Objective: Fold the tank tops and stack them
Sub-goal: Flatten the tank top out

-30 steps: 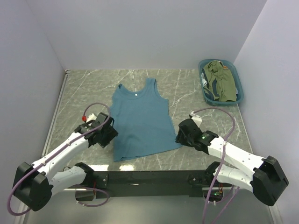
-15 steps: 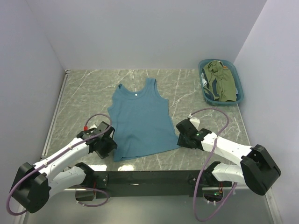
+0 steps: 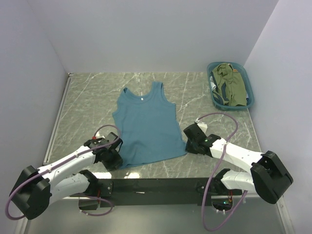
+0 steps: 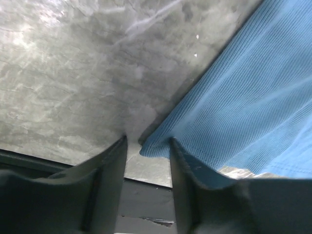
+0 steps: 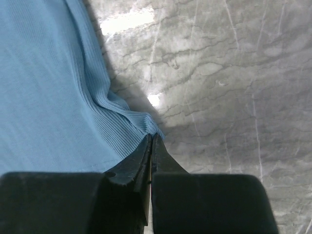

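Note:
A plain teal-blue tank top [image 3: 146, 126] lies spread flat mid-table, straps toward the far wall. My left gripper [image 3: 114, 155] sits at its near-left hem corner. In the left wrist view the left gripper [image 4: 147, 141] is open, and the hem corner [image 4: 148, 148] lies on the marble between its fingers [image 4: 109, 165]. My right gripper [image 3: 189, 142] is at the near-right hem corner. In the right wrist view the right gripper [image 5: 152, 139] is shut on that corner, and the ribbed cloth [image 5: 53, 92] ridges up toward its tips. An olive-green tank top [image 3: 233, 85] lies crumpled in the basket.
The teal plastic basket [image 3: 226, 63] stands at the far right against the wall. White walls close the table on three sides. A black rail [image 3: 156, 185] with both arm bases runs along the near edge. Purple cables loop above each arm.
My left gripper slid toward the near edge along the top's left side to the hem corner, and its jaws narrowed. My right gripper closed on the near-right corner.

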`<action>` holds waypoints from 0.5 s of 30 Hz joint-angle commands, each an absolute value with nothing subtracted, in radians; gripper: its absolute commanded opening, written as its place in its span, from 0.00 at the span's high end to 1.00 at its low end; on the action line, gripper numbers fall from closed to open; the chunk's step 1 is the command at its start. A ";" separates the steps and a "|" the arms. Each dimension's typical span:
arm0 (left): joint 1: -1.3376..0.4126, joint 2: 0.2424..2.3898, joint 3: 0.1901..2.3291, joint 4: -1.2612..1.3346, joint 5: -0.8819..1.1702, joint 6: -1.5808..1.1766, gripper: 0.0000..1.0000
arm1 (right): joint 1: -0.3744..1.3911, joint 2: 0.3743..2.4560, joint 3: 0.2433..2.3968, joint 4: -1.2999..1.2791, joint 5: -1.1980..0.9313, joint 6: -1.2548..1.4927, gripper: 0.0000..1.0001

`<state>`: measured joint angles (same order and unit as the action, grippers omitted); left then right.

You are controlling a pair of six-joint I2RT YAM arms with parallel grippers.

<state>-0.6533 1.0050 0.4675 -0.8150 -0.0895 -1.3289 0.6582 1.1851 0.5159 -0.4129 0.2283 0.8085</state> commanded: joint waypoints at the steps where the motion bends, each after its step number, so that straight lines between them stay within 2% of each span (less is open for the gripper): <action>1: -0.678 1.052 0.442 -0.775 -0.057 -1.342 0.58 | 0.652 1.144 0.532 -0.408 0.224 0.796 1.00; 6: -0.680 1.075 0.466 -0.764 -0.100 -1.330 0.73 | 0.649 1.072 0.563 -0.462 0.221 0.788 1.00; 9: -0.680 1.063 0.494 -0.755 -0.113 -1.306 0.98 | 0.649 1.025 0.589 -0.495 0.213 0.781 1.00; 15: -0.678 0.944 0.667 -0.830 -0.227 -1.238 1.00 | 0.638 0.875 0.710 -0.583 0.184 0.762 1.00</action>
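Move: Between the left hand's open fingers, within about 1 cm and just below, lies the tank top's bottom left corner; the middle of the shirt's body is some 17 cm ahead and 13 cm right, and the table's front edge is about 5 cm behind, straight back. In the right hand the bottom right corner is already pinched at the fingertips; from there the body's middle lies roughly 11 cm ahead and 17 cm left. Closing on the bottom left corner, the left fingers pinch it while the hand settles back by barely half a centimetre, then carry it up and forward about 2 cm each. The right hand, keeping its shut grip on the other corner, lifts it off the table, nearly straight up by some 7 cm and speeding up, its wrist tilting about 10 degrees so the fingertips swing outward. ##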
